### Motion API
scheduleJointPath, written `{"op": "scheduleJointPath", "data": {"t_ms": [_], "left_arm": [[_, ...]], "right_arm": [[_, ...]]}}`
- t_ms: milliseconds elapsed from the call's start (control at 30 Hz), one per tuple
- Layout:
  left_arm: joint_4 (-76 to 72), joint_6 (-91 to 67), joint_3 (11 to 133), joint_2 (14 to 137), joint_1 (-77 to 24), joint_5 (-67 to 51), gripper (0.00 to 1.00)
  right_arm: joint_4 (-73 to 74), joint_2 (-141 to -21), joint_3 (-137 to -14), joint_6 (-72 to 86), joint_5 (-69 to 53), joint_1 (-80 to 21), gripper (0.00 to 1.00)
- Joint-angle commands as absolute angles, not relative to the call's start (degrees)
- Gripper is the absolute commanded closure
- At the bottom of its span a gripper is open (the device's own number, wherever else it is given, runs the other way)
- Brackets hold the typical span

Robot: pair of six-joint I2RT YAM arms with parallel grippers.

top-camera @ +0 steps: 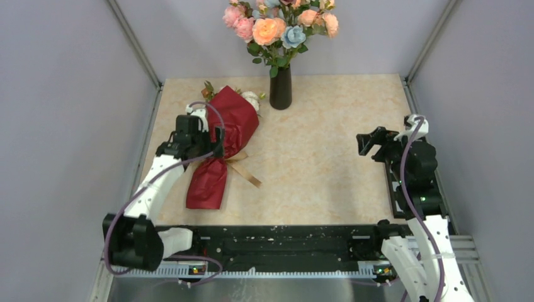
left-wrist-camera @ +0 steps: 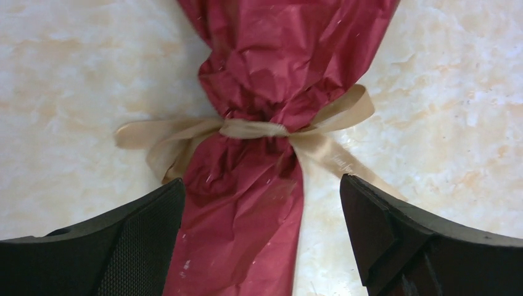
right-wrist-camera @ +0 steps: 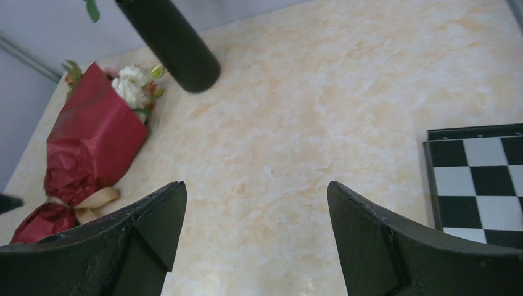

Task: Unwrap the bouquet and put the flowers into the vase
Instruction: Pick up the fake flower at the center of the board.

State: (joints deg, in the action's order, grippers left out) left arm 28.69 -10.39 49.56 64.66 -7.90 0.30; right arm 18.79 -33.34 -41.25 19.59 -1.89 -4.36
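The bouquet (top-camera: 221,141) lies on the table's left side, wrapped in dark red paper, wide end toward the back. A tan ribbon (left-wrist-camera: 253,128) is tied round its narrow neck. Its flowers (top-camera: 252,99), small and pale, peek out next to the black vase (top-camera: 280,88). My left gripper (top-camera: 214,143) hangs open just above the wrapped stem end (left-wrist-camera: 247,234), one finger on either side, just below the ribbon knot. My right gripper (top-camera: 368,143) is open over bare table at the right, empty. In the right wrist view I see the bouquet (right-wrist-camera: 92,142) and vase (right-wrist-camera: 176,43) far off.
Large peach, pink and blue blooms (top-camera: 277,25) fill the vase at the back centre. A black-and-white checkered board (right-wrist-camera: 478,179) lies at the table's right edge. Grey walls enclose the table on three sides.
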Motion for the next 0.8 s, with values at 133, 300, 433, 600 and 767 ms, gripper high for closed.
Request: {"op": "scheduleJointPath", "data": {"t_ms": [133,300,433,600,767], "left_arm": [[38.13,-9.9,65.95,85.14,-8.55,4.95,0.01],[39.48,-9.19,66.36,90.07,-10.42,4.77,0.01],[39.09,-8.61,64.67,90.14,-10.83,3.31,0.01],[41.17,-8.16,66.44,93.99,-10.81,2.72,0.01],[41.24,-7.91,67.62,95.72,-10.81,3.52,0.08]], "right_arm": [[13.66,-33.52,-41.57,18.38,-16.83,-4.24,0.14],[13.03,-33.64,-40.25,17.7,-17.89,-4.28,0.14],[11.94,-33.97,-39.42,18.34,-18.34,-4.26,0.14],[11.52,-34.79,-39.53,18.65,-19.05,-4.26,0.14],[12.01,-34.82,-39.72,18.94,-19.11,-4.29,0.17]]}}
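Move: The bouquet's ribbon-tied waist lies about 11 cm below the left hand, some 3 cm ahead and 2 cm to its right. The loose ribbon tail is 2 cm back and 10 cm right, 13 cm down; the white flowers are about 26 cm ahead, 11 cm right and 10 cm down, and the vase 28 cm ahead, 23 cm right. From the right hand the waist is roughly 47 cm left, 7 cm ahead and 23 cm down. The left hand, fingers staying wide open, first reaches forward about 5 cm over the bouquet, then sinks onto its tied waist while drawing back some 3 cm, ending about 8 cm lower with the fingers tipped some 25 degrees further down and one on each side of the ribbon band. Meanwhile the empty right hand swings about 5 cm to the left towards the bouquet, turning counter-clockwise some 15 degrees and staying high above the table with its fingers open. ##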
